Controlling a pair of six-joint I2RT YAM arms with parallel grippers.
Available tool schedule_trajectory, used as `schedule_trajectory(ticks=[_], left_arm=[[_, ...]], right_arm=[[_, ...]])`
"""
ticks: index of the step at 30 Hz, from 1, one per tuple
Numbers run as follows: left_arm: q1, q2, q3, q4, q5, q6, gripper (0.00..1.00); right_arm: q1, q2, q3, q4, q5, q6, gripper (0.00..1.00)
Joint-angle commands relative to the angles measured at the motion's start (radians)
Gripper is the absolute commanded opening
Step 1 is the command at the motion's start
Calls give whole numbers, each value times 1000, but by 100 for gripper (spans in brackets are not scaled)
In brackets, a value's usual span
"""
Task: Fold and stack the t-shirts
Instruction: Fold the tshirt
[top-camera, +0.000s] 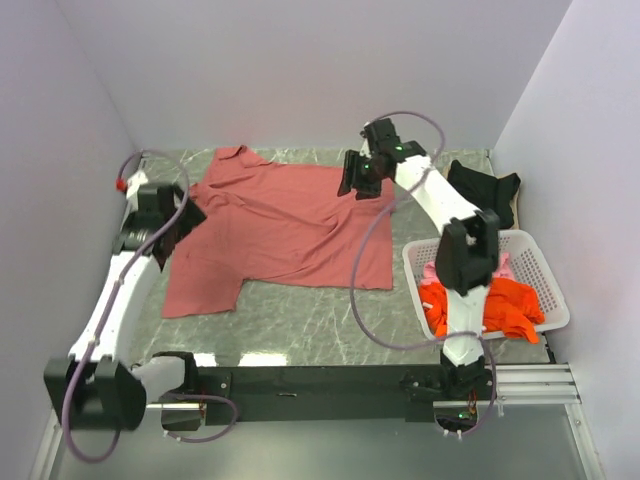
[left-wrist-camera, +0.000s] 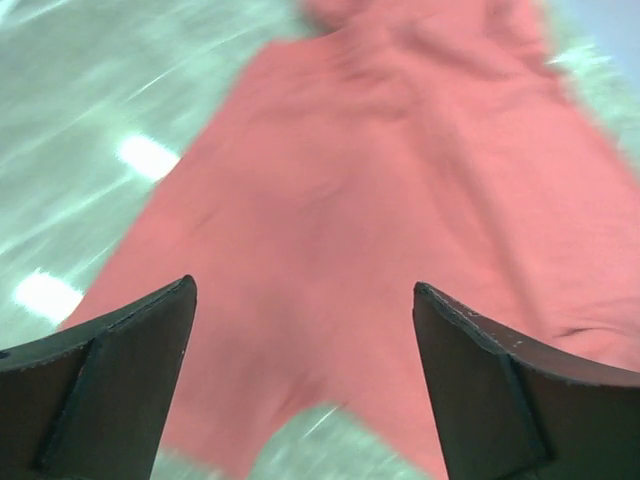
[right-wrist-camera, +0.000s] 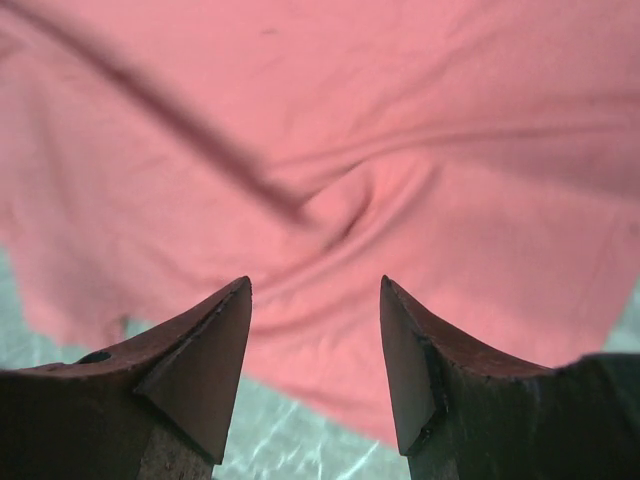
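A large brick-red t-shirt (top-camera: 280, 225) lies spread and wrinkled on the marbled table. My left gripper (top-camera: 183, 224) hovers at its left sleeve edge. In the left wrist view the left gripper (left-wrist-camera: 303, 285) stands wide open above the red t-shirt (left-wrist-camera: 380, 190), holding nothing. My right gripper (top-camera: 354, 178) hangs over the shirt's far right corner. Seen from the right wrist, the right gripper (right-wrist-camera: 315, 282) is open over the creased red cloth (right-wrist-camera: 330, 150) near its edge. A black t-shirt (top-camera: 487, 186) lies crumpled at the far right. Orange (top-camera: 500, 305) and pink (top-camera: 503, 266) t-shirts sit in the basket.
A white lattice basket (top-camera: 545, 262) stands at the right, partly behind the right arm (top-camera: 465, 250). Pale walls close in on the left, back and right. A black rail (top-camera: 320, 380) runs along the near edge between the arm bases.
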Motion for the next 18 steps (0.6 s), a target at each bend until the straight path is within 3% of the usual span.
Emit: schedule_trajectory(ticks=[1, 4, 6, 10, 14, 18], left_arm=[[-5, -58, -121, -253, -164, -96, 96], [-20, -136, -207, -342, -207, -234, 99], [-29, -187, -208, -360, -202, -271, 94], [-29, -175, -180, -455, -245, -334, 96], [-29, -205, -236, -512, -213, -538, 97], [-29, -262, -358, -453, -197, -704, 92]], right_arm=[[3, -175, -150, 102, -10, 2, 61], [4, -286, -399, 169, -34, 11, 61], [4, -365, -492, 225, -48, 23, 61], [9, -464, -682, 269, -71, 31, 60], [9, -544, -774, 299, -65, 40, 60], [7, -596, -827, 306, -59, 35, 60]])
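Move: The near left corner of the t-shirt lies about 17 cm back towards my base from my left hand, some 4 cm to its left and 17 cm below. Its near right corner is about 21 cm back, 9 cm to the right and 12 cm below my right hand. The basket's middle sits some 21 cm to the right of that right corner, level with it, and the orange shirt in it about 22 cm to the right and 5 cm nearer me. I pull both empty hands back over the flat shirt towards its near corners. My left hand comes back about 15 cm, sinking some 10, tipping further down and turning counter-clockwise, fingers still wide open. My right hand first rises about 3 cm, then draws back 15 cm in all, drifting a little right and sinking to below its starting height, its opening unchanged. ##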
